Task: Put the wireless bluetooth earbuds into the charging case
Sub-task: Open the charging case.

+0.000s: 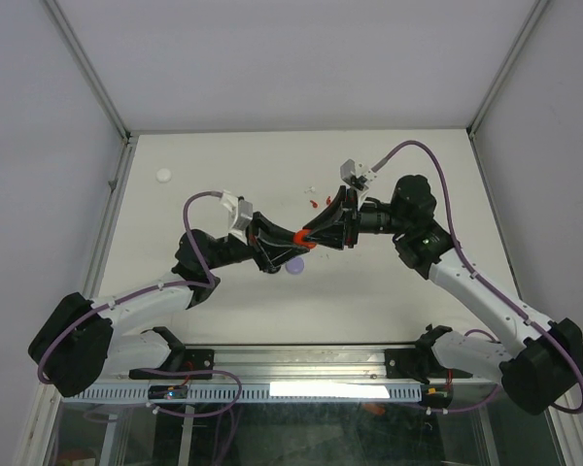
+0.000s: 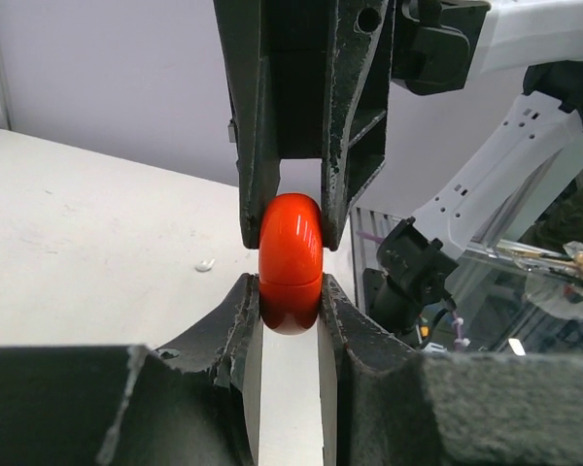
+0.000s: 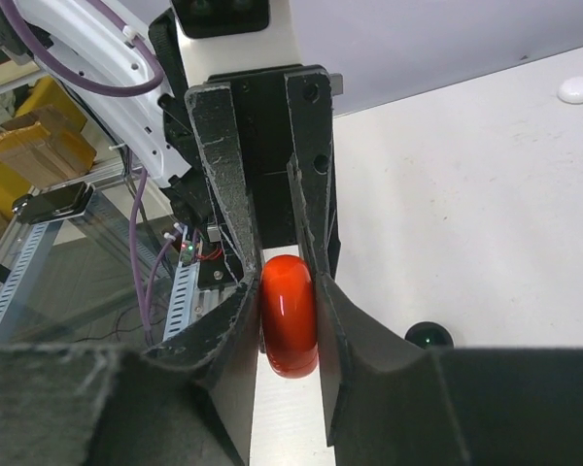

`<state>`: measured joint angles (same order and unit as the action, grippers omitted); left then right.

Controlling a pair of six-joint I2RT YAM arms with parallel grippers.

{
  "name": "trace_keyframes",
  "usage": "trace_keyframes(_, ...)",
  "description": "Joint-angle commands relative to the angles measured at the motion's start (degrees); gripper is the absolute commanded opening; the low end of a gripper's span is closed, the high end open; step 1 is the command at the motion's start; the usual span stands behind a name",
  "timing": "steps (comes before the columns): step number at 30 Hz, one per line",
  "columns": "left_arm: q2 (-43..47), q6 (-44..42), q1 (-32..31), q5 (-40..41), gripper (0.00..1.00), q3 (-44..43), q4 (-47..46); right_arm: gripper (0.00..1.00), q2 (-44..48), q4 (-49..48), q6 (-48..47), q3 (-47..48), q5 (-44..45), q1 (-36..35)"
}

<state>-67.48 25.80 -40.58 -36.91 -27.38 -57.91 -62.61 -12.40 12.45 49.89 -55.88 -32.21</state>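
Note:
A glossy red round charging case hangs in the air over the middle of the table, pinched from both sides. My left gripper is shut on one half of the red case, and a seam shows across it. My right gripper is shut on the other half of the red case, its pads pressed to both flat faces. On the table behind lie small red earbuds and a white earbud. A tiny white earbud shows in the left wrist view.
A lavender round case lies on the table under the grippers. A white round case sits at the far left, also the white case in the right wrist view. A dark round case lies under my left gripper.

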Motion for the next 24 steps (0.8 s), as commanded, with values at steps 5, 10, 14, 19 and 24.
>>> trace_keyframes(5,2.96,-13.41,-0.61,-7.53,0.00,-0.89,1.75,0.35,2.44,3.56,-4.07,1.25,7.59,-0.15)
trace_keyframes(10,3.55,-16.39,-0.59,-9.86,0.00,-1.38,3.49,0.39,2.85,4.80,-4.93,1.41,9.38,-0.20)
trace_keyframes(14,4.10,-18.26,-0.60,-9.94,0.00,-1.50,4.90,0.41,2.43,5.73,-5.39,1.78,9.96,-0.14)
trace_keyframes(19,4.12,-20.13,-0.50,-8.09,0.00,-1.97,8.09,0.44,1.68,6.92,-5.68,2.49,10.05,-0.16)
trace_keyframes(24,3.31,-18.89,2.84,-3.69,0.00,-1.85,11.96,0.53,1.58,10.08,-6.76,4.01,15.03,-0.06)
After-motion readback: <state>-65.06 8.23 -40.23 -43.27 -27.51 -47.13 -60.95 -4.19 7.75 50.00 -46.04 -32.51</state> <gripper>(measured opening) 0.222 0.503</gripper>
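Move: The red charging case is shut between the two hands. Its middle is about 1 cm to the right of the left hand, and about 1 cm to the left of the right hand, level with both. On the table some 27 cm below, the purple case lies roughly 8 cm ahead of the left hand and 1 cm to its left, the black case 7 cm ahead and 6 cm left, and the two red earbuds 26 cm ahead and 7 cm right. Forward and down by about 2 cm each, turning some 10 degrees clockwise, the right hand spreads its fingers off the lid, its rear finger going forward to lever the lid away from the body. The left hand keeps its pinch on the body, sinks about 3 cm, drifts slightly back, and rolls and dips its fingers some 15 degrees. ##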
